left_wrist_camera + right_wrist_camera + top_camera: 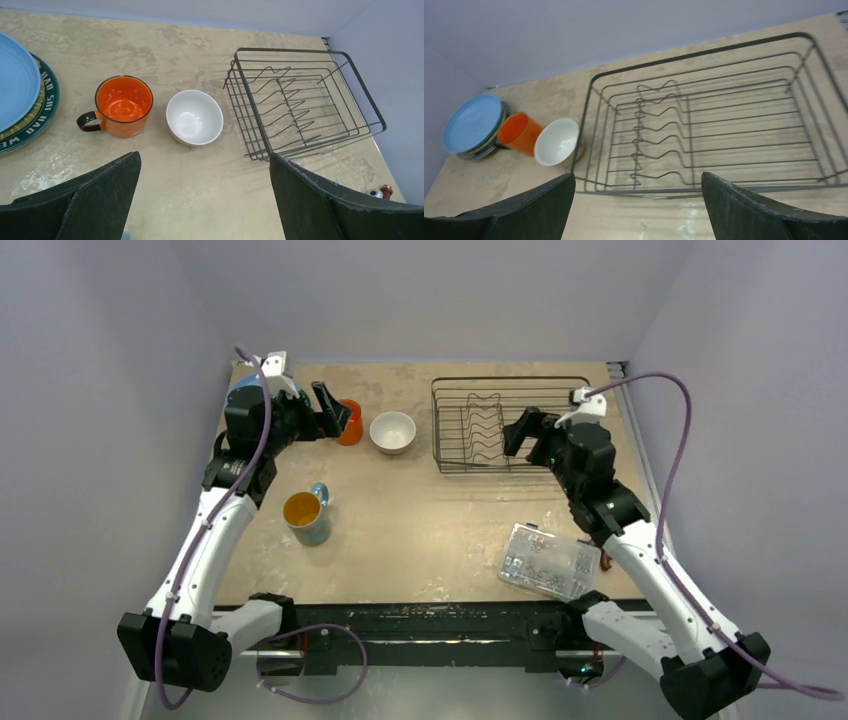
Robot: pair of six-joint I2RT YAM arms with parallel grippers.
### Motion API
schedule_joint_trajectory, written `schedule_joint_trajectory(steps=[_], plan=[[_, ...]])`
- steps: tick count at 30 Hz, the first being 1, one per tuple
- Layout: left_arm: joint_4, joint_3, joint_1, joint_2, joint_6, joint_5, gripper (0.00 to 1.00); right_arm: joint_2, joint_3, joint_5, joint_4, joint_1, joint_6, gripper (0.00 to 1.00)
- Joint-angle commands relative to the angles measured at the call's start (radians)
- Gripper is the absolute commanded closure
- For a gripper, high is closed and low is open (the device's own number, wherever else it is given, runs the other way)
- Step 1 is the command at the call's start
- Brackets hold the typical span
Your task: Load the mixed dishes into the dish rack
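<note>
The dish rack (510,379), a black wire basket, stands empty at the back right. Left of it in a row sit a white bowl (392,432) and an orange cup (349,423). A blue plate (15,87) lies stacked on a dark-rimmed plate (45,107) at the far left, mostly hidden under my left arm in the top view. A light-blue mug (305,512) stands nearer the front left. My left gripper (328,410) hovers open beside the orange cup (122,105), holding nothing. My right gripper (522,432) hangs open over the rack's (634,190) near side, nothing between its fingers.
A clear plastic box (550,562) of small parts lies at the front right, next to my right arm. Walls close in the table at the back and on both sides. The bowl (556,141) sits a short gap to the left of the rack's left end.
</note>
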Motion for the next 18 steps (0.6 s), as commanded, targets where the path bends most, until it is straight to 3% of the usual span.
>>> schedule_joint_trajectory(steps=[1, 7, 12, 18], plan=[[-0.006, 0.048, -0.021, 0.024, -0.005, 0.041, 0.00, 0.088, 0.053, 0.036, 0.073, 0.147, 0.071, 0.01], [-0.024, 0.060, -0.032, 0.042, 0.004, 0.042, 0.00, 0.377, 0.242, 0.112, -0.024, 0.409, 0.169, 0.01], [-0.054, 0.069, -0.042, 0.050, 0.020, 0.011, 0.00, 0.586, 0.391, 0.263, -0.078, 0.658, 0.160, 0.01], [-0.075, 0.070, -0.045, 0.050, 0.025, -0.024, 0.00, 0.786, 0.593, 0.414, -0.248, 0.853, 0.126, 0.01]])
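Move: For the right hand, the blue mug is far to the left, some 42 cm, about 5 cm back and 25 below. The dish rack lies about 17 cm straight ahead of this hand and 25 below; the white bowl is about 17 ahead and 26 left, 27 below. The orange mug stands roughly 9 cm left of the bowl and 2 farther out. From the left hand, the blue mug lies about 8 cm back, 7 left and 26 below. Leftward in one fast sweep of about 30 cm, the right hand leaves the rack for the blue mug, sinking 9 cm and, in the later part, drawing back some 7 cm. Its wide-open fingers swing counter-clockwise by nearly 30 degrees and tip down, with the left side dipping. The empty left hand, also open, sinks about 2 cm and eases slightly right. ##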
